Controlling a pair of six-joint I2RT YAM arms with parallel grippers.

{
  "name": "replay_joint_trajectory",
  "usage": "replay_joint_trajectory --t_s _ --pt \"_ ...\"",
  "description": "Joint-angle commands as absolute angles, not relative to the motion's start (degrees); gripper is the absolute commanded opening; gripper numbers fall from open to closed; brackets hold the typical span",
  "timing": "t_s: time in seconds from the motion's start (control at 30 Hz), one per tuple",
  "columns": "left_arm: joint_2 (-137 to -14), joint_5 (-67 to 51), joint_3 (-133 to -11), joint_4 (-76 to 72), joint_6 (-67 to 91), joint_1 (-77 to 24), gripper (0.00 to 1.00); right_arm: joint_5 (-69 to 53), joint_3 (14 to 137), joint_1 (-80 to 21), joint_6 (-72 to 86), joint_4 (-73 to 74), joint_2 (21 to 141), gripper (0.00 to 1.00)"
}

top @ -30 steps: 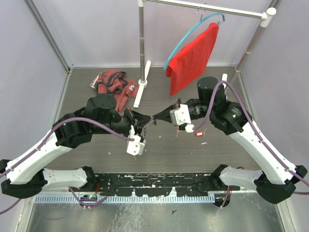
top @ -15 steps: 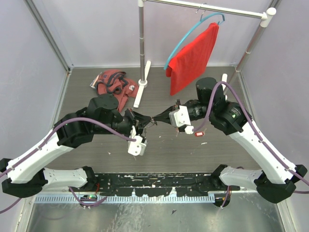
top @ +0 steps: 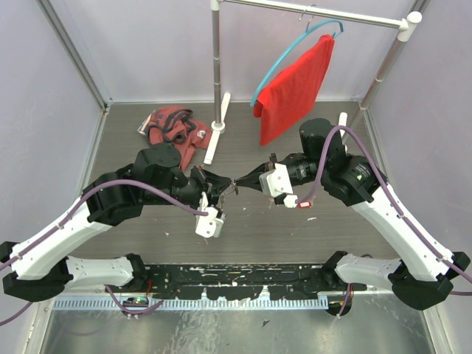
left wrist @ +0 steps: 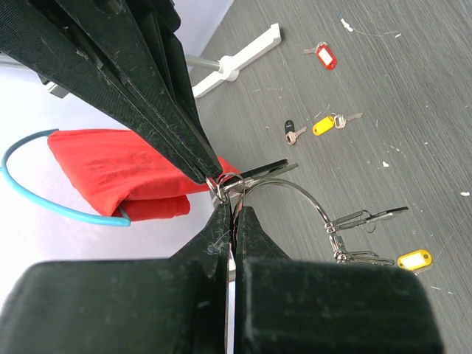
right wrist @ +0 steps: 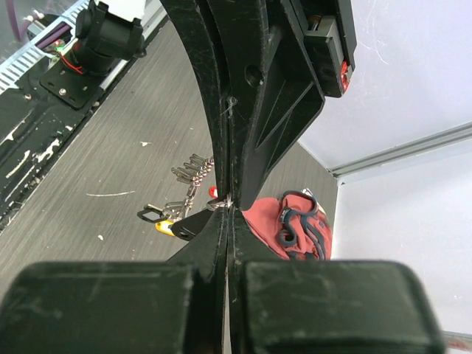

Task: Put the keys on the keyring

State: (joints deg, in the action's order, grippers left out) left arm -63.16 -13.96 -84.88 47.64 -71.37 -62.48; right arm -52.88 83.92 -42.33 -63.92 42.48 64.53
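Note:
In the top view my left gripper (top: 226, 184) and right gripper (top: 240, 181) meet tip to tip above the table's middle. In the left wrist view my left gripper (left wrist: 234, 210) is shut on the keyring (left wrist: 299, 190), a thin silver wire arc. Keys hang from it. My right gripper (right wrist: 230, 210) is shut on a small silver loop beside a black tag (right wrist: 188, 223), right at the ring. Its fingers (left wrist: 166, 110) reach the ring from the upper left. Loose keys lie on the table with red (left wrist: 325, 56), black (left wrist: 289, 130) and yellow (left wrist: 322, 126) tags.
A garment rack pole (top: 216, 66) stands at the back, with a white base bar (top: 217, 136). A red cloth (top: 295, 85) hangs from a blue hanger. A crumpled red bag (top: 173, 129) lies at the back left. Walls close in on both sides.
My right wrist has rolled slightly and its white camera block has shifted a little right. Both grippers stay shut, tip to tip, at the same spot.

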Motion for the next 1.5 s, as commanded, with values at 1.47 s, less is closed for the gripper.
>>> replay_joint_trajectory --t_s 1.47 --pt "-61.0 -10.0 -83.0 39.6 -69.0 -62.8 0.00 -44.2 78.1 -42.8 -42.5 26.1 56.5 0.34"
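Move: Just to the left of the right fingertips, about 2 cm off and 1 cm lower, is the keyring's free end, pinched at the left hand's own fingertips. The key with the black tag is at this junction; its tag lies from the right hand some 3 cm back, 1 cm left and 1 cm below. The keys already threaded hang about 5 cm back, 4 cm left and 6 cm below the right hand. Easing about 1 cm to the right with its fingers still shut at the black-tagged key's small ring, the right hand then opens about a third of the way, lets go and backs off up and farther right, roughly 2 cm in all. The left hand keeps its pinch on the keyring almost still, rising about 1 cm only at the very end. ##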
